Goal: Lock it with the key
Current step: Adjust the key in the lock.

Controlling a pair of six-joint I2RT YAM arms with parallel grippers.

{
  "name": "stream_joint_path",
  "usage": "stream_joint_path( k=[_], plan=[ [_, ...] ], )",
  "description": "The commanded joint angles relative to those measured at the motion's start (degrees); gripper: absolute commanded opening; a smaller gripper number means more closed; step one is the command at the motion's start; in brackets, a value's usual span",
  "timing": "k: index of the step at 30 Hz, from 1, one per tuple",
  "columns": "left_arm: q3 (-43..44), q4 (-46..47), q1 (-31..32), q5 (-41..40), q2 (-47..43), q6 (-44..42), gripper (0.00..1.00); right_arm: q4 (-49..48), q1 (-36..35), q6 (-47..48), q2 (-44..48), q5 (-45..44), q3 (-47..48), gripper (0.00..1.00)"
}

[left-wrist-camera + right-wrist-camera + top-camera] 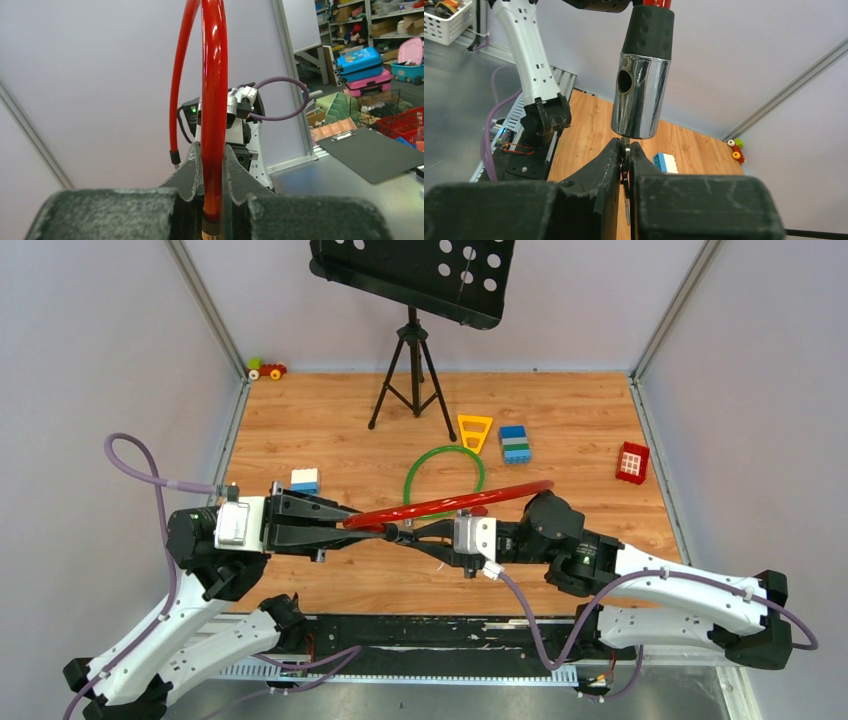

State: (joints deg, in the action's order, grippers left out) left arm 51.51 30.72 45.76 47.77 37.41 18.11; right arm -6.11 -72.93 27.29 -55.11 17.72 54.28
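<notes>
My left gripper (pixel 212 161) is shut on a thick red cable (pixel 214 90), just above its brass-tipped end. The cable's other thin end with a dark plug (pixel 174 157) hangs free to the left. In the top view the red cable (pixel 450 502) arcs between both grippers over the table's middle. The cable's chrome lock cylinder (pixel 640 95), with a black rubber collar and a side hole, hangs right above my right gripper (pixel 625 146). That gripper is shut on the thin silvery key (pixel 627 207), whose tip meets the cylinder's underside. How deep it sits is hidden.
A green cable ring (pixel 444 472), a yellow triangle (pixel 475 430), a blue-green block (pixel 515 443) and a red block (pixel 632 461) lie behind the grippers. A white-blue block (pixel 305 481) sits by the left arm. A music stand tripod (pixel 410 370) stands at the back.
</notes>
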Motion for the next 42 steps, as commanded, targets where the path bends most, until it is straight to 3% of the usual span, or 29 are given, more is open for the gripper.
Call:
stream_joint_path(
  k=[1, 3, 6, 10, 14, 25, 42],
  plan=[
    [1.2, 0.6, -0.1, 2.0, 1.8, 0.5, 0.0, -1.3, -0.5, -0.3, 0.9, 7.2, 4.6, 0.0],
    [0.9, 0.2, -0.1, 0.3, 1.5, 0.1, 0.0, -1.6, -0.5, 0.2, 1.0, 5.6, 4.2, 0.03],
    [0.4, -2.6, -0.1, -7.1, 0.0, -0.8, 0.0, -2.2, -0.5, 1.4, 1.0, 2.1, 3.4, 0.25],
    [-0.3, -3.6, 0.0, -14.0, -1.0, -1.4, 0.0, -3.2, -0.5, 3.4, 1.0, -1.4, 2.1, 0.34],
    [-0.4, -2.9, -0.1, -14.5, -0.7, -0.8, 0.0, -4.3, -0.5, 3.6, 1.0, -2.6, 1.3, 0.44],
    [-0.4, -2.1, -0.1, -12.7, -0.7, -0.4, 0.0, -6.6, -0.5, 1.4, -0.8, -16.1, 0.8, 0.5],
    [-0.3, -3.4, -0.1, -15.8, -1.3, -2.0, 0.0, -7.0, -0.6, 1.1, 0.9, -13.3, -1.4, 0.54]
  ],
)
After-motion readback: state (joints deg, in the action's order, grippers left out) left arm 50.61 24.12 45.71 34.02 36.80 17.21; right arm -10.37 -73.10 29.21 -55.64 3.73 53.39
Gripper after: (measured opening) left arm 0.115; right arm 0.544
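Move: Your right fingers are shut on the key, about 1 cm to the hand's left, with its blade in the lock. The lock's metal head is roughly 4 cm left and 3 cm above the right hand point, about level with it fore and aft. From your left hand, which grips the red cable just behind the lock, the head is some 4 cm right, 1 cm ahead and 7 cm down; the key is 7 cm right, 1 cm ahead and 10 cm down. Open the right fingers to about half, letting go of the key, then take that hand about 4 cm forward, rising slightly and turning some 15 degrees clockwise, so the open fingers stay around the key. Keep the left grip on the cable and carry the lock forward about 5 cm, rolling the wrist a little and turning it about 10 degrees counter-clockwise. ##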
